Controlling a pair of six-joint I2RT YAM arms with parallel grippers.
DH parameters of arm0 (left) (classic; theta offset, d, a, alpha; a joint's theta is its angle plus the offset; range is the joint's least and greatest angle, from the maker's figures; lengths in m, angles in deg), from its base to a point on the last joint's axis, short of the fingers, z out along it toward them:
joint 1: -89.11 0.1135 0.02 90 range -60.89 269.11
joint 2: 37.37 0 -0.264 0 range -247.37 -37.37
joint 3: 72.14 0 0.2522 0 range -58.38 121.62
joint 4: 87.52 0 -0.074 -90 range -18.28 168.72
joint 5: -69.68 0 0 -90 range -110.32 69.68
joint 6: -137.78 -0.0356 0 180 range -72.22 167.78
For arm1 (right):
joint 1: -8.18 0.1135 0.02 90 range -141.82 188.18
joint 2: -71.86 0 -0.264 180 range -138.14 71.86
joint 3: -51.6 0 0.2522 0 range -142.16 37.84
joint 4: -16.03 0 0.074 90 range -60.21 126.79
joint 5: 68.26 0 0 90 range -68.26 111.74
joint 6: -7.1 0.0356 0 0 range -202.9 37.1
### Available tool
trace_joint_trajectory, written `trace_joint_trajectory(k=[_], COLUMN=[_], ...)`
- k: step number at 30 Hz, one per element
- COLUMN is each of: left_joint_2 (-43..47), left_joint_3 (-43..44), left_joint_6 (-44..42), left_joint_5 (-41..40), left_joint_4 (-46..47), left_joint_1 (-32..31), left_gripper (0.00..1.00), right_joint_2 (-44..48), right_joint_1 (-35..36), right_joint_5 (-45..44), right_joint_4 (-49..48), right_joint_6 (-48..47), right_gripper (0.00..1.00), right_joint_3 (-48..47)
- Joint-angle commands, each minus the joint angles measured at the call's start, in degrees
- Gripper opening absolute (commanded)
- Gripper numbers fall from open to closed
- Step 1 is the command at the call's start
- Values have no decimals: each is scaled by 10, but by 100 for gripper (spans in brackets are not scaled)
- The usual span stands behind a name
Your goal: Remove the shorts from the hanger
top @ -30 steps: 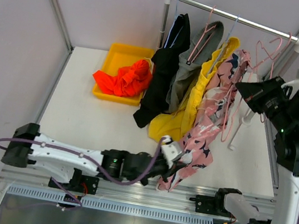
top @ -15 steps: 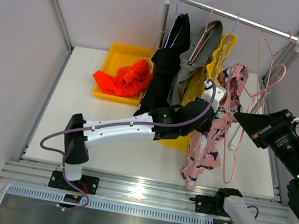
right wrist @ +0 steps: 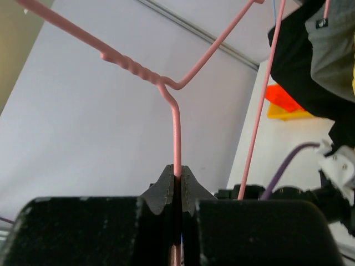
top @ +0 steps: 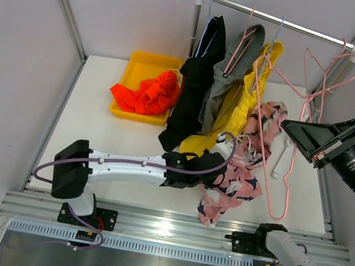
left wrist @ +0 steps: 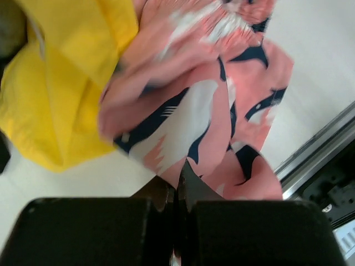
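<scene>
The pink patterned shorts lie bunched low over the table, and my left gripper is shut on their cloth. At the right my right gripper is shut on the wire of the pink hanger, whose long loop reaches down beside those shorts. I cannot tell whether they still hang on it. Black shorts, grey shorts and yellow shorts hang from the rail. The orange-red shorts sit in the bin.
A yellow bin stands at the back left of the table. The rack's white posts rise at the back, and another pink hanger carries the grey shorts. A metal rail runs along the near edge.
My left arm has pulled the pink patterned shorts down from hanging height toward the near edge. My right gripper has lifted the pink hanger higher.
</scene>
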Motion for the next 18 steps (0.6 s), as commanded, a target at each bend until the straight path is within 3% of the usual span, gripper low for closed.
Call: trace_joint_trajectory(k=[1, 5, 8, 13, 14, 16, 17, 18], left_joint_2=[96, 172, 224, 328, 344, 384, 403, 407], left_joint_3=[-40, -41, 20, 123, 133, 135, 130, 127], left_joint_6=[27, 55, 86, 72, 33, -18, -75, -101], left_joint_5=[-36, -118, -174, -281, -312, -294, -238, -206], left_joint_4=[20, -69, -196, -337, -339, -314, -266, -241], left_joint_1=[-41, -135, -154, -152, -132, -68, 23, 68], left_gripper=[0, 0, 0, 0, 0, 0, 0, 0], right_joint_2=[-46, -64, -83, -126, -130, -141, -144, -151], right_joint_1=[5, 7, 6, 4, 3, -5, -9, -18], right_joint_5=[-15, -87, -138, -253, -263, -273, -267, -260], right_joint_4=[13, 32, 25, 60, 58, 40, 29, 2], right_joint_6=[-36, -119, -164, -225, -245, -262, -280, -288], right_gripper=[0, 0, 0, 0, 0, 0, 0, 0], right_joint_3=[-59, -18, 11, -44, -45, -33, -25, -17])
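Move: Pinched in the left fingers are the pink shorts, already off their hanger; the yellow tray lies about 37 cm ahead, 29 cm left and 14 cm below. The yellow shorts hang some 20 cm ahead, 3 cm right and 12 cm higher, the black trousers about 25 cm ahead, 10 cm left and 12 cm higher. From the right hand, holding the empty hanger, the rail's free stretch is about 37 cm ahead, 18 cm right, level. Drawing back about 10 cm first with the pink shorts still pinched, the left hand then sweeps left and up past its starting reach, ending some 20 cm left and 25 cm higher, its fingers tipping up. The right hand keeps hold of the empty hanger and carries it forward about 15 cm towards the rail, sinking 8 cm and drifting right while it turns clockwise. ##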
